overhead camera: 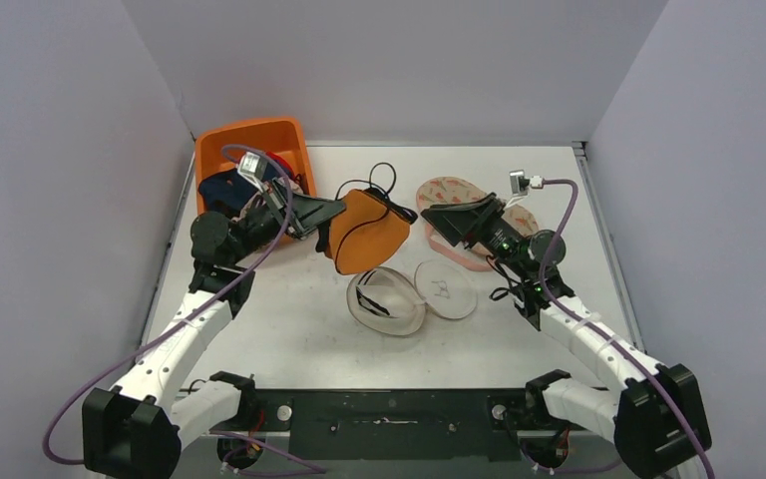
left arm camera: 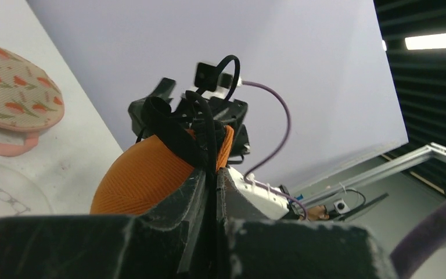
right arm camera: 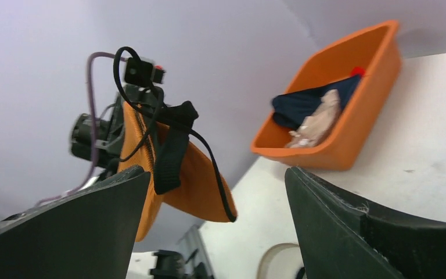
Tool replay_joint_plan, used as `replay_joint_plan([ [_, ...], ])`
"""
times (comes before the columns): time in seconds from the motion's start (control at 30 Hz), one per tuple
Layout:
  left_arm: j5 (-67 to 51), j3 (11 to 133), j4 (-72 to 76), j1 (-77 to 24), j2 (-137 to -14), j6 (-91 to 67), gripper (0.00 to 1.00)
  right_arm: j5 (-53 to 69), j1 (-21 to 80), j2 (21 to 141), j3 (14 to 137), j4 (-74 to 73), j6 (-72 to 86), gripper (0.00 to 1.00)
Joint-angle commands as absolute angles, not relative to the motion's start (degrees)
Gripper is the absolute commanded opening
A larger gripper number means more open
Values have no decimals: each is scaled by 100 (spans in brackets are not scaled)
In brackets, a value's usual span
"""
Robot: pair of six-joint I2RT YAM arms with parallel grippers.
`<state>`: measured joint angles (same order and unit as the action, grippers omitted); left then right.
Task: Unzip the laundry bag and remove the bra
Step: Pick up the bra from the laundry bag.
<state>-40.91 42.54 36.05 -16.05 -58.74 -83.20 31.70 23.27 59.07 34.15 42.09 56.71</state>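
Note:
An orange bra (overhead camera: pixel 369 232) with black straps hangs above the table's middle. My left gripper (overhead camera: pixel 337 212) is shut on its left edge. The left wrist view shows the jaws pressed together on black strap and orange cup (left arm camera: pixel 145 174). The white round laundry bag (overhead camera: pixel 389 304) lies open on the table below, its flap (overhead camera: pixel 446 289) folded out to the right. My right gripper (overhead camera: pixel 429 222) hovers just right of the bra, open and empty. Its wrist view shows the bra (right arm camera: pixel 194 180) ahead between its spread fingers.
An orange bin (overhead camera: pixel 279 135) holding dark and pale clothes stands at the back left behind the left arm. A pink floral pouch (overhead camera: pixel 454 195) lies at the back right, partly under the right gripper. Grey walls close in the table on three sides.

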Motion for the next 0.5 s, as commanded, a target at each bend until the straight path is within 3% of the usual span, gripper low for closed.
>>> replay_joint_plan([
  [0.0,-4766,4616,4942,-1587,-5970,-8595,0,4147,2200,6266,3350,7126,7390,90],
  [0.27,-5232,4826,5500,-1599,-6057,-8788,0,4482,2226,7117,3485,8973,8454,90],
  [0.37,-5368,4878,5393,-1657,-6114,-8648,0,4626,2372,7132,3648,8765,8316,90],
  [0.47,-5250,4912,4700,-1685,-6060,-8200,0,4726,2658,6792,3922,7268,7363,90],
])
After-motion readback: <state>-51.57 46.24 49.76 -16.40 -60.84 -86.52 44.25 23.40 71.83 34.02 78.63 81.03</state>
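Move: Hanging from the left hand's shut fingers, the bra has its middle about 5 cm to that hand's right, 2 cm back and 6 cm below. From the empty, open right hand, it is some 11 cm to the left, 3 cm back and about level in height. Far below, the opened laundry bag lies about 9 cm to the right hand's left and level with it fore and aft; the bag lid is some 4 cm to its right and 2 cm ahead. Drawing back and up together, each hand goes about 4 cm both ways, while the right also edges a little left towards the bra's free side. The wide-open right fingers swing some 20 degrees counter-clockwise with a small roll, to face the bra, not yet touching it. The left keeps its pinch on the strap, turning clockwise and tipping its fingers up. ##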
